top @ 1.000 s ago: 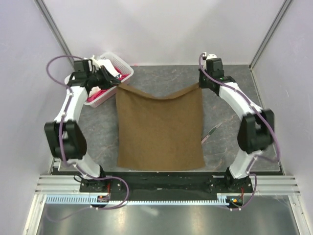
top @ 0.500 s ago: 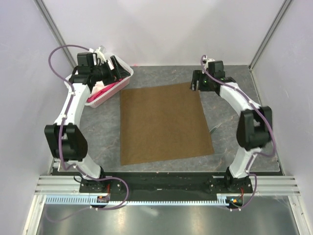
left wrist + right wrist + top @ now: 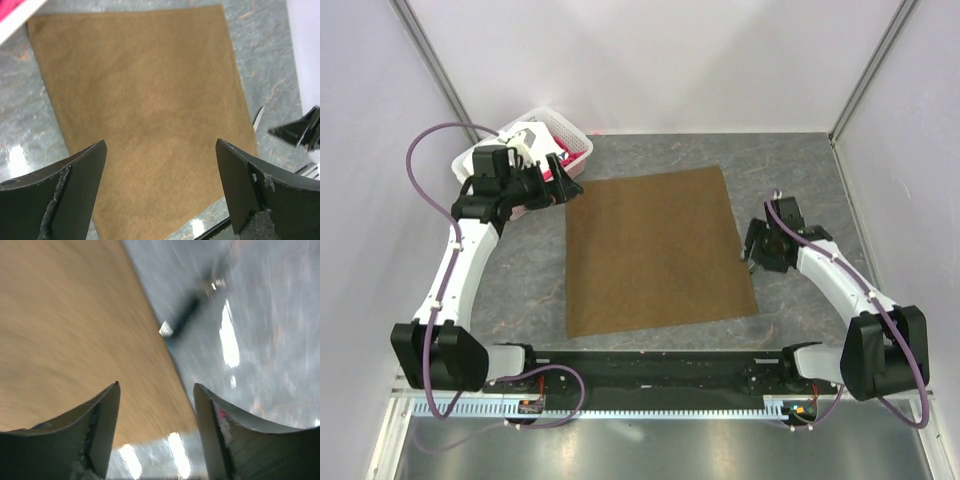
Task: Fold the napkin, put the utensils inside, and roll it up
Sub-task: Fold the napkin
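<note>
The brown napkin [image 3: 655, 250] lies spread flat in the middle of the table, also filling the left wrist view [image 3: 145, 100]. My left gripper [image 3: 557, 184] hovers open and empty off its far left corner, jaws wide apart [image 3: 160, 150]. My right gripper [image 3: 752, 246] is open and empty over the napkin's right edge [image 3: 156, 387]. One utensil lies just beside that edge: a silvery tip shows in the left wrist view [image 3: 258, 119], and a blurred slim shape in the right wrist view [image 3: 186, 320]. From above it is hidden under the right gripper.
A white basket [image 3: 563, 118] holding pink and white cloths stands at the far left, just behind the left gripper. Grey marbled tabletop [image 3: 790, 170] shows around the napkin. Metal posts and pale walls enclose the cell.
Both grippers opened and let go of the napkin's far corners; it dropped flat. The right arm swung down to the napkin's right edge over the utensil. The left arm drew back slightly.
</note>
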Available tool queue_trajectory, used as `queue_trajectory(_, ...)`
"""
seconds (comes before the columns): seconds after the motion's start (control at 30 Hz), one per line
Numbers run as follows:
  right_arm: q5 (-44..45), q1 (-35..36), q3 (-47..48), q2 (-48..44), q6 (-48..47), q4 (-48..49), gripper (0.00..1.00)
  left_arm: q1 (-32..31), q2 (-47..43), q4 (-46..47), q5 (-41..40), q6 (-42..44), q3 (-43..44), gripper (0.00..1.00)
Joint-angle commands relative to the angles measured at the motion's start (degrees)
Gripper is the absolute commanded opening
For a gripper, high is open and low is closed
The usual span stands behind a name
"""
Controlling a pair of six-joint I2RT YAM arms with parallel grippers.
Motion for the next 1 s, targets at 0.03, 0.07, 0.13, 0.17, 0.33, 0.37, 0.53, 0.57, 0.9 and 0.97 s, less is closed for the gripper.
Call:
queue_trajectory(0.03,0.1,-0.2,-8.64,-5.65,8.81,-7.29,0.59,0.0,-2.56,2.71,-0.06,2.99,-3.5,0.96)
queue_trajectory(0.07,0.44,-0.29,-10.48,-6.27,10.21,-8.51,0.57,0.0,-2.48,2.62,0.91,2.82,-3.59,0.96)
queue_trajectory(0.13,2.54,-0.2,-11.72,-8.64,11.54,-11.05,0.46,0.0,-2.65,2.88,1.7,2.55,-3.68,0.96)
queue_trajectory(0.17,3.16,-0.29,-12.42,-9.52,12.07,-11.77,0.43,0.0,-2.82,2.97,1.88,2.29,-3.77,0.96)
queue_trajectory(0.33,2.81,-0.29,-13.57,-10.59,14.35,-12.13,0.39,0.0,-4.14,3.76,2.94,1.85,-4.3,0.96)
queue_trajectory(0.37,2.99,-0.29,-13.83,-10.24,14.53,-11.86,0.39,0.0,-4.58,3.94,3.11,1.67,-4.47,0.96)
queue_trajectory(0.53,3.87,-0.29,-13.13,-8.57,14.53,-11.77,0.38,0.0,-5.29,4.11,2.76,1.85,-4.82,0.96)
queue_trajectory(0.57,4.13,-0.29,-13.31,-8.48,14.53,-11.77,0.37,0.0,-5.29,4.03,2.85,1.76,-4.74,0.96)
queue_trajectory(0.9,2.91,-0.29,-14.63,-6.19,15.06,-8.44,0.36,0.0,-5.2,4.38,4.35,1.58,-5.0,0.96)
queue_trajectory(0.97,2.47,-0.2,-14.71,-5.76,14.97,-7.82,0.37,0.0,-5.2,4.38,4.43,1.5,-4.91,0.96)
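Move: The near right corner of the spread napkin is what my right hand goes for: it lies about 11 cm back, 2 cm to the right and 9 cm below. The knife's bare end, sticking out from under the napkin's right edge, lies about level fore and aft, 2 cm to my right hand's right; the napkin's middle is some 17 cm to its left. From my left hand that corner is roughly 19 cm back, 34 cm right and 27 cm down. I bring my right hand quickly back about 10 cm along the napkin's right edge and down towards its near right corner, then ease lower, some 6 cm down in all. As I go the fingers close to about half their starting gap, and the wrist tips them some 15 degrees nearer to straight down while turning a little clockwise, leaving the tips open just over the corner. ##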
